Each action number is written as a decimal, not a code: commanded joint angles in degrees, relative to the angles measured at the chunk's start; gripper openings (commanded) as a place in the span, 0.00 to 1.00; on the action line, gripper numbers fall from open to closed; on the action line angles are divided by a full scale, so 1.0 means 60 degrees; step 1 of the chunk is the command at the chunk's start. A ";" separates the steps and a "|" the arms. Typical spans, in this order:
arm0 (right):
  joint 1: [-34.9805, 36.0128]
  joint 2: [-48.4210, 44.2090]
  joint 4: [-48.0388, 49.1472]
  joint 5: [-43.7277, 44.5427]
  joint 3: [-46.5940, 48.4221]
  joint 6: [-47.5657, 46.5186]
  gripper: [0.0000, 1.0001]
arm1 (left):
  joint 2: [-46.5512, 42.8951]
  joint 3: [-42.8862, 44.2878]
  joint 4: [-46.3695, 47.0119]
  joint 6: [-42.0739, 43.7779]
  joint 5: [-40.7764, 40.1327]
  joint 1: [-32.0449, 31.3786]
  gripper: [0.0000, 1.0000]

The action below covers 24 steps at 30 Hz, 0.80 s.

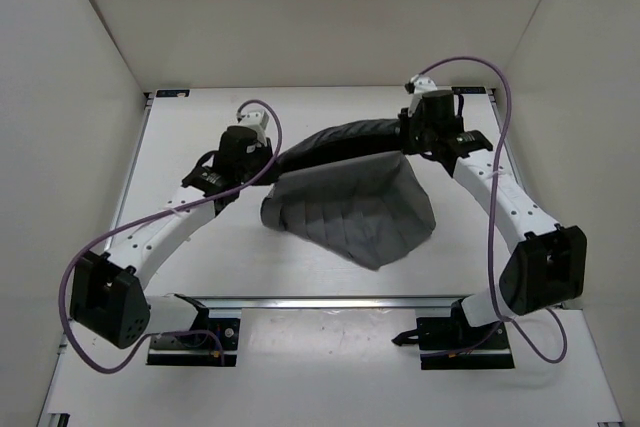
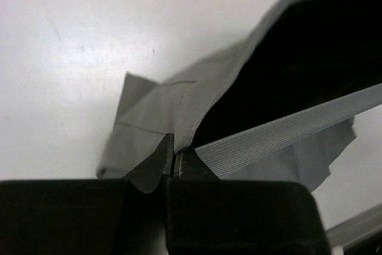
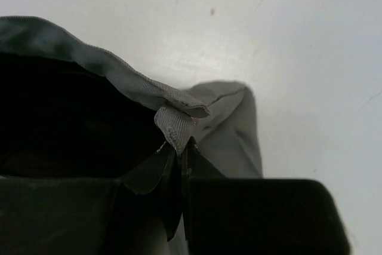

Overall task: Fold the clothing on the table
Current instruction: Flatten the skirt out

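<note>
The clothing [image 1: 350,209], a mid-grey pleated garment with a darker band, hangs between both grippers above the middle of the table [image 1: 200,267]. Its band is stretched from left to right and the pleated part drapes down toward the near side. My left gripper [image 1: 268,169] is shut on the band's left end [image 2: 179,141]. My right gripper [image 1: 408,137] is shut on the band's right end, where a small woven tab [image 3: 174,128] is pinched between the jaws. The dark inside of the clothing [image 3: 65,117] gapes open between the two grips.
White walls close in the table on the left, back and right. A metal rail [image 1: 330,300] runs across the near side, with the two arm bases [image 1: 190,337] [image 1: 465,339] on the near side of it. Purple cables loop off both arms.
</note>
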 commanded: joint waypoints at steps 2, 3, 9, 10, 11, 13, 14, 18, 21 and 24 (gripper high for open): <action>-0.0434 0.0142 -0.0813 -0.0040 -0.0727 0.0337 0.00 | 0.0561 -0.1026 -0.0914 0.0394 0.0128 0.0420 0.00; -0.0463 0.0345 -0.0930 -0.0188 -0.0408 0.0410 0.00 | 0.0968 -0.0736 -0.0899 0.0481 0.0259 0.0421 0.00; -0.0815 0.2743 -0.2306 0.0146 0.6050 -0.0231 0.00 | 0.3822 0.5138 -0.2080 0.1768 -0.0120 0.1180 0.00; -0.0757 0.3460 -0.2860 0.0438 0.7143 -0.0349 0.00 | 0.4539 0.6229 -0.2695 0.1945 -0.0353 0.1241 0.00; -0.0815 0.3453 -0.2575 0.0774 0.8416 -0.0365 0.00 | 0.5213 0.8531 -0.3397 0.2034 -0.0689 0.1285 0.00; -0.1194 0.2813 -0.1525 0.0399 0.8458 0.0219 0.00 | 0.5934 1.2030 -0.3959 0.2341 -0.1274 0.1212 0.00; -0.1370 0.2431 -0.0880 0.0252 0.8298 0.0467 0.00 | 0.5474 1.2534 -0.3250 0.2255 -0.1452 0.1198 0.00; -0.1621 0.1244 -0.0361 0.0043 0.7001 0.0003 0.00 | 0.3524 1.0407 -0.1531 0.2912 -0.2842 0.1213 0.00; -0.1620 -0.0424 0.0604 0.0557 0.4134 -0.0307 0.00 | 0.2046 0.8300 -0.1075 0.3281 -0.3212 0.1255 0.00; -0.1971 -0.1640 0.0636 0.0251 0.1700 0.0029 0.00 | 0.0481 0.5083 -0.0652 0.2944 -0.2977 0.1285 0.00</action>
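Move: Between the two hands hangs the grey skirt, its open waistband already pinched at both ends. Its body's middle lies about 17 cm to the right of the left hand, 6 cm nearer the base and 13 cm below; from the right hand it is some 15 cm left, 12 cm back and 16 cm down. The hem's near tip is roughly 19 cm back and 24 cm right of the left hand, or 26 cm back and 9 cm left of the right, near table height. Flicking the skirt like a sheet, both hands keep the waistband ends pinched, dip 6 to 8 cm and ease slightly back, then sweep fast forward and up together. Past the farthest reach they keep climbing but pull back towards the base, ending about 30 cm (left) and 23 cm (right) above their start, the fingers tipped up some 30 degrees. ##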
